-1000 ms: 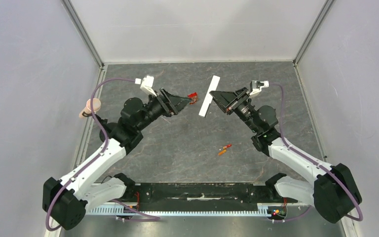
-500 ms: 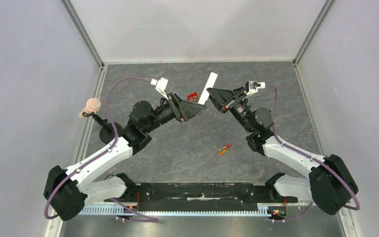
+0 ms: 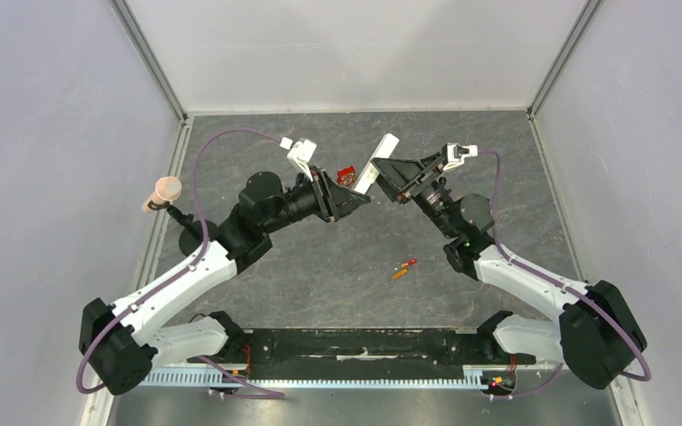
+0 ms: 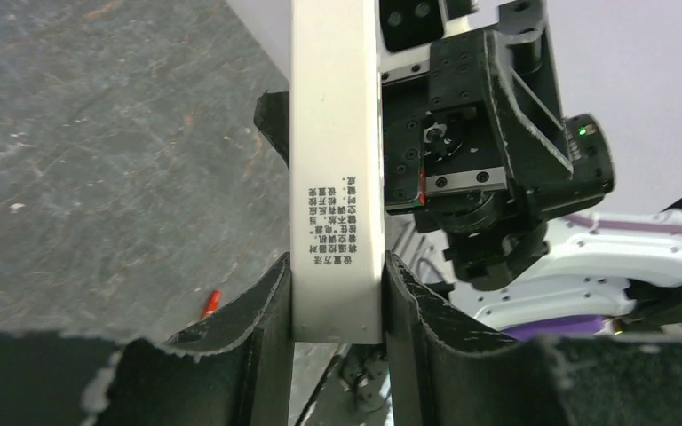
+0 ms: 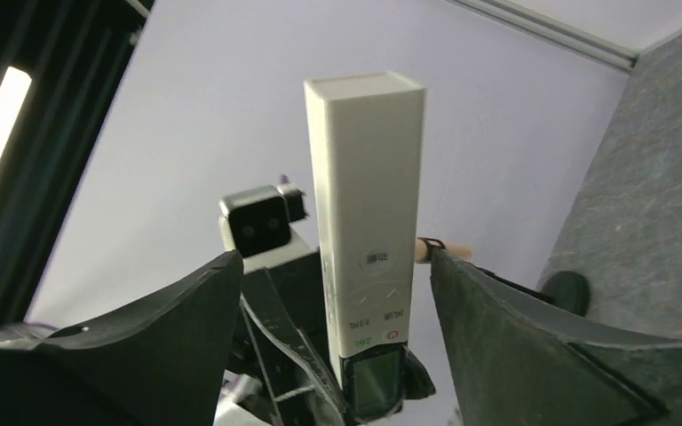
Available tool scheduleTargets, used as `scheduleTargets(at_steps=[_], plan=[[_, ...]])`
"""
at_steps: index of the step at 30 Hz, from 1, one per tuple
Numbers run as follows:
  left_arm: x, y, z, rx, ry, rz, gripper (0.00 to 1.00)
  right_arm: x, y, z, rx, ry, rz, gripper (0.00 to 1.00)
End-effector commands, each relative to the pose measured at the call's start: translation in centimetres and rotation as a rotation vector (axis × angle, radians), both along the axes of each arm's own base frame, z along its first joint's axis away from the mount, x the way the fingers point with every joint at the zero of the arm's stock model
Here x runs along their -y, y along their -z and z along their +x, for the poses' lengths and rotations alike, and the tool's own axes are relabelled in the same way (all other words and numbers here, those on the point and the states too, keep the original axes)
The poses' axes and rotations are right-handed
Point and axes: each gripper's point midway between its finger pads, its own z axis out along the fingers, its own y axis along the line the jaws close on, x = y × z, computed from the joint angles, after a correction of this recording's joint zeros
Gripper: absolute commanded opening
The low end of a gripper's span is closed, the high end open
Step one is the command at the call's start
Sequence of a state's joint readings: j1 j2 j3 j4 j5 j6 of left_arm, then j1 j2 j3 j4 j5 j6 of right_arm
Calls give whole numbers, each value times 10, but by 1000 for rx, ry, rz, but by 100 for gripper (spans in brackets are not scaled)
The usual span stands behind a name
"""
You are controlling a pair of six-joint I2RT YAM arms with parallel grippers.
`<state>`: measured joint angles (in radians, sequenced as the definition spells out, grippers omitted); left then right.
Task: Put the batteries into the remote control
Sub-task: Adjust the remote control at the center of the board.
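Observation:
The remote control point(image 3: 376, 162), a slim white bar, hangs tilted above the middle of the table between both arms. My left gripper point(image 3: 360, 193) is shut on its lower end; in the left wrist view the fingers point(image 4: 271, 302) press both sides of the printed white remote control point(image 4: 336, 177). My right gripper point(image 3: 385, 174) stands open around it, its fingers point(image 5: 186, 302) apart from the remote control point(image 5: 368, 240), whose button face and dark screen end show there. Two orange-red batteries point(image 3: 404, 269) lie on the table nearer the bases; one battery point(image 4: 210, 303) shows past my left finger.
A small red box point(image 3: 346, 175) lies on the grey table point(image 3: 320, 266) just behind my left gripper. A peach-coloured knob point(image 3: 165, 190) sticks out at the left table edge. White walls close off the left, right and far sides.
The right gripper held the remote up in the air and then opened. The left arm swung right, and its gripper shut on the remote's lower end.

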<state>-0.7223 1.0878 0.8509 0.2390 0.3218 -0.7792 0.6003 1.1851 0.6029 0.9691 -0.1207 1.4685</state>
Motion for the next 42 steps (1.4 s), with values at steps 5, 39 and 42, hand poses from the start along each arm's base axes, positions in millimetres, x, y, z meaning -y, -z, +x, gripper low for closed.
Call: scheduleTargets(at_steps=[5,39,42], plan=[[-19,-22,-39,350,236,335,2,-18,-30,-28,377,-88,-335,95],[-27,-44,-85,393,526,396,2,12,-10,-110,768,-472,-680,98],[-27,-42,-83,393,523,404,2,13,2,-107,768,-470,-723,98]])
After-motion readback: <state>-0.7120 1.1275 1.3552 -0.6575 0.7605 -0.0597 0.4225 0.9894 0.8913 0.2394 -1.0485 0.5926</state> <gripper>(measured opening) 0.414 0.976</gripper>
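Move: The left hand already grips the display end of the remote control, whose middle is about 7 cm ahead and 3 cm to its right, nearly level. For the right hand that middle is some 3 cm ahead and 1 cm left, between its already parted fingers. The batteries lie about 8 cm back, 12 cm right and 28 cm below the left hand; the red packet is 22 cm ahead of that hand, 5 cm left, equally low. Keeping its pinch on the remote's end, the left hand draws it back about 9 cm and a little left and up, turning clockwise with its left side rising until the fingers point right and slightly down. The right hand spreads its fingers wider and goes back some 10 cm, rising at first then sinking, while rolling over to point level to the left, open around the remote's free end. ##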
